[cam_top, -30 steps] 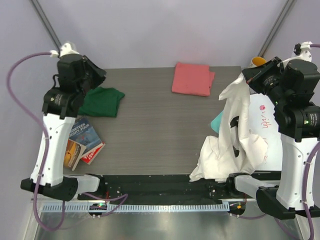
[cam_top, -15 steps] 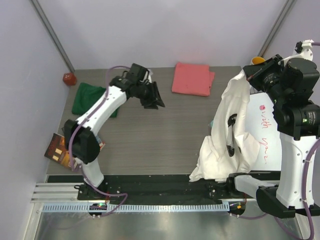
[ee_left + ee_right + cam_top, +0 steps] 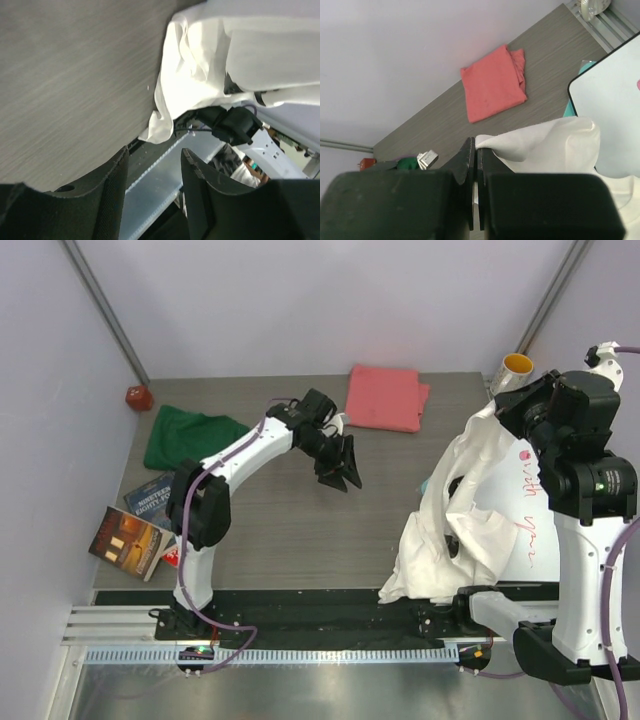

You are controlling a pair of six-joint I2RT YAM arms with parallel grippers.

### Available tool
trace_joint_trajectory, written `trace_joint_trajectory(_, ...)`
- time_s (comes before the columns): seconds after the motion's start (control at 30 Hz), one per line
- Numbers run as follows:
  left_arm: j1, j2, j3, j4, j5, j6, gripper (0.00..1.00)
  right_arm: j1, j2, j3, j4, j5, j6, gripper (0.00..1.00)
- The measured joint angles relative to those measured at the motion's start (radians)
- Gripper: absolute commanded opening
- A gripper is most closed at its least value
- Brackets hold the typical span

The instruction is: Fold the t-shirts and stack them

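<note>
High at the table's right edge, my right gripper [image 3: 497, 406] [image 3: 476, 143] is shut on a fold of the large white t-shirt [image 3: 455, 520] [image 3: 545, 145]. The shirt hangs from it down to the table's near right corner. My left gripper [image 3: 342, 472] [image 3: 152, 156] is open and empty over the middle of the table, pointing towards the white t-shirt [image 3: 200, 65]. The coral-pink t-shirt [image 3: 385, 398] [image 3: 492, 90] lies folded at the far edge. At the far left the dark green t-shirt [image 3: 190, 436] lies loosely bunched.
Books [image 3: 135, 533] lie at the near left edge and a small red object [image 3: 138, 397] in the far left corner. A white board with red writing [image 3: 530, 502] and a yellow-rimmed cup [image 3: 517, 366] are at the right. A teal sheet [image 3: 568, 108] peeks from under the board.
My left arm swung from above the green t-shirt out to the table's middle while its jaws opened. The right gripper kept its hold on the white t-shirt, which swayed a little.
</note>
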Motion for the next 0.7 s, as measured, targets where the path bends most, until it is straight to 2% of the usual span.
trace_joint_trajectory(0.13, -0.060, 0.045, -0.015, -0.001, 0.063, 0.005, 0.46, 0.000, 0.006, -0.030, -0.016, 0.010, 0.000, 0.01)
trace_joint_trajectory(0.3, -0.212, 0.185, 0.082, 0.014, 0.148, 0.028, 0.46, 0.000, 0.022, -0.026, -0.043, 0.017, -0.003, 0.01)
trace_joint_trajectory(0.4, -0.266, 0.208, 0.085, 0.021, 0.196, 0.026, 0.46, 0.000, 0.022, -0.018, -0.064, 0.035, -0.016, 0.01)
trace_joint_trajectory(0.7, -0.281, 0.235, 0.155, 0.051, 0.248, 0.021, 0.45, 0.000, 0.011, -0.005, -0.098, 0.068, -0.042, 0.01)
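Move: The t-shirt hangs from the right hand, and the left edge of its lower folds is some 15 cm to the left hand's right, 12 cm back and 13 cm below. From the right hand, that edge is about 9 cm left, 11 cm back and 41 cm down. The red folded cloth lies roughly 32 cm ahead of the left hand and 14 cm to its right. The teal cloth sits about 9 cm ahead of the left hand and 25 cm to its right. The t-shirt stays pinched in the right hand's shut fingers, which sink about 2.5 cm and tip down slightly. Towards its loose left edge the left hand sweeps back and right, about 11 cm each way, fast and then easing off; it dips some 4 cm, comes up a little, and turns clockwise some 20 degrees, fingers still half open. It ends close beside the cloth; contact can't be seen. ##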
